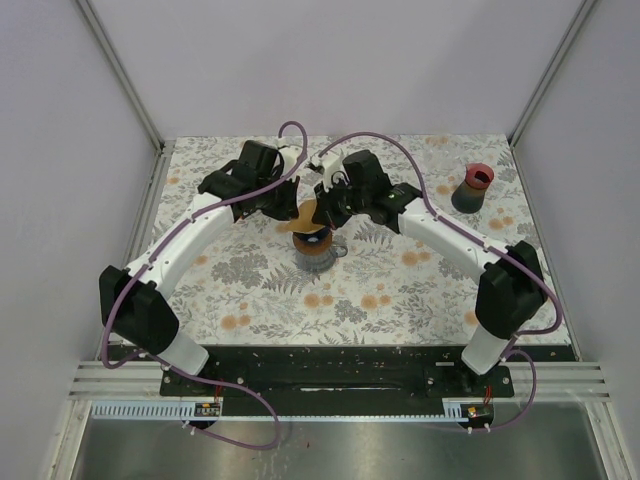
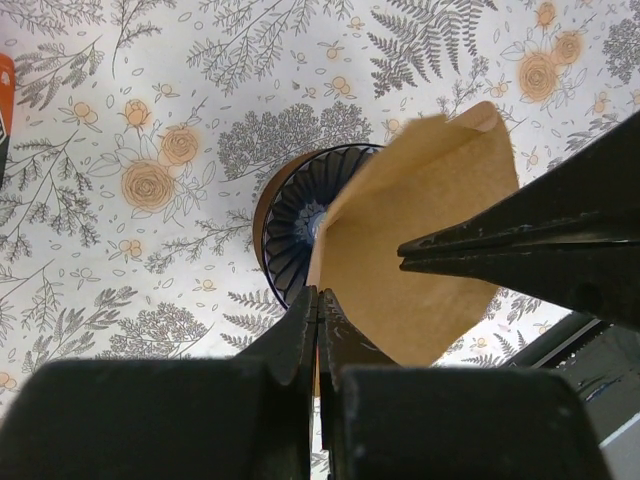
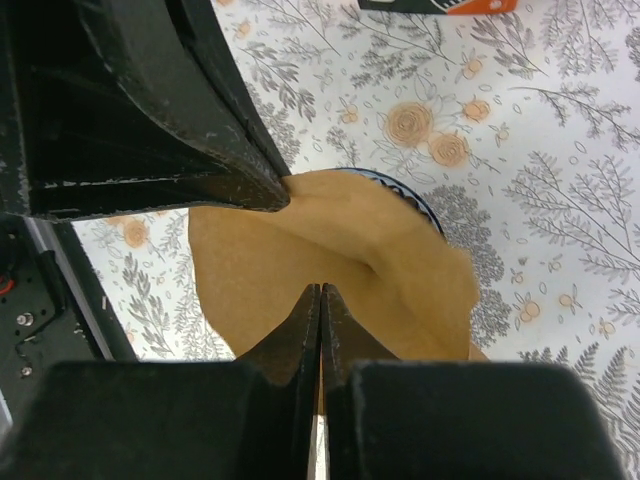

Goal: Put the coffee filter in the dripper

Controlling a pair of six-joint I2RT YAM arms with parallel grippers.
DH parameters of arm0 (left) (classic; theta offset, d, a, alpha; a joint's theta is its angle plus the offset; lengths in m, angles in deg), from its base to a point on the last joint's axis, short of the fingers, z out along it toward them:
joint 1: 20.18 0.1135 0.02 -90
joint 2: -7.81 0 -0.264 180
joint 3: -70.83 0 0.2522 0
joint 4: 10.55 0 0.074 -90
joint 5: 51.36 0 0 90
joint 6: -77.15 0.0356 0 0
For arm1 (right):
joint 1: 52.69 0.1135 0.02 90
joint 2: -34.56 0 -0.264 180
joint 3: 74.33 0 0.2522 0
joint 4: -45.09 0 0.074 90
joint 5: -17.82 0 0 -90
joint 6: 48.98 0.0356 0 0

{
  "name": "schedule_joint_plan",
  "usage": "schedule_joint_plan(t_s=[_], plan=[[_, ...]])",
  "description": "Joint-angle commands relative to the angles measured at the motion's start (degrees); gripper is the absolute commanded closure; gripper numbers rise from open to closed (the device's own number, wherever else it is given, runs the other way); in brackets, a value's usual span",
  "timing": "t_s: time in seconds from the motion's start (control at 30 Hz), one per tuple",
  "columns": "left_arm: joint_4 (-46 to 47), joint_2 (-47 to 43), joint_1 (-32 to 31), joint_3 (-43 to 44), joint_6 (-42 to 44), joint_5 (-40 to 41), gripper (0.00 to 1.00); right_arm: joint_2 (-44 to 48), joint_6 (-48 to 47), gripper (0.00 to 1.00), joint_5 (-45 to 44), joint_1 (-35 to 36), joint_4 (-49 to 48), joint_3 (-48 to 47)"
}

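The brown paper coffee filter (image 1: 304, 213) hangs in the air just above the dark ribbed dripper (image 1: 315, 250), which stands mid-table. My left gripper (image 1: 291, 207) pinches the filter's left edge and my right gripper (image 1: 325, 206) pinches its right side. In the left wrist view the filter (image 2: 420, 230) spreads over the dripper (image 2: 292, 225), with the left gripper (image 2: 320, 295) shut on its lower edge. Seen from the right wrist, the filter (image 3: 330, 250) bulges and hides most of the dripper (image 3: 418, 203); the right gripper (image 3: 320, 290) is shut on it.
A dark cup with a red rim (image 1: 473, 188) stands at the back right of the flowered table (image 1: 400, 290). An orange-and-black thing shows at the left wrist view's edge (image 2: 4, 100). White walls and metal posts (image 1: 120, 70) enclose the table.
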Motion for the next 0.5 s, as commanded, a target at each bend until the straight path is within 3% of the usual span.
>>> schedule_joint_plan(t_s=[0.0, 0.2, 0.33, 0.47], plan=[[3.08, -0.2, 0.02, -0.75, -1.36, 0.8, 1.0, -1.66, -3.12, 1.0, -5.24, 1.6, 6.03, -4.38], [2.73, -0.55, 1.16, 0.39, -1.71, -0.16, 0.98, -2.9, -3.21, 1.0, -5.42, 1.86, 9.38, -5.88], [2.46, -1.25, 3.79, 1.35, -1.97, -4.47, 0.7, -3.78, -3.29, 1.0, -5.34, 2.04, 9.73, -6.75], [1.94, -2.13, 5.64, 1.88, -1.45, -6.93, 0.53, -4.92, -3.56, 1.0, -5.6, 2.39, 10.96, -7.98]])
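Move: The dripper, on its glass server, lies under the filter stretched between both hands: about 5 cm to the right of the left hand, 1 cm ahead and 8 cm below it, and some 3 cm to the left of the right hand, 1 cm ahead and 7 cm below it. The server's body is under the dripper, roughly 15 cm below the left hand. From the left hand the orange filter box stands about 11 cm ahead, 13 cm to the left and 16 cm below. The filter, pinched by both grippers at first, is taken down about 3 cm towards the dripper by the right hand, which keeps its pinch and tips its fingers some 10 degrees more steeply down. The left hand stays nearly still, then opens nearly halfway, letting go of its edge of the filter, and eases a couple of centimetres left and slightly forward. ##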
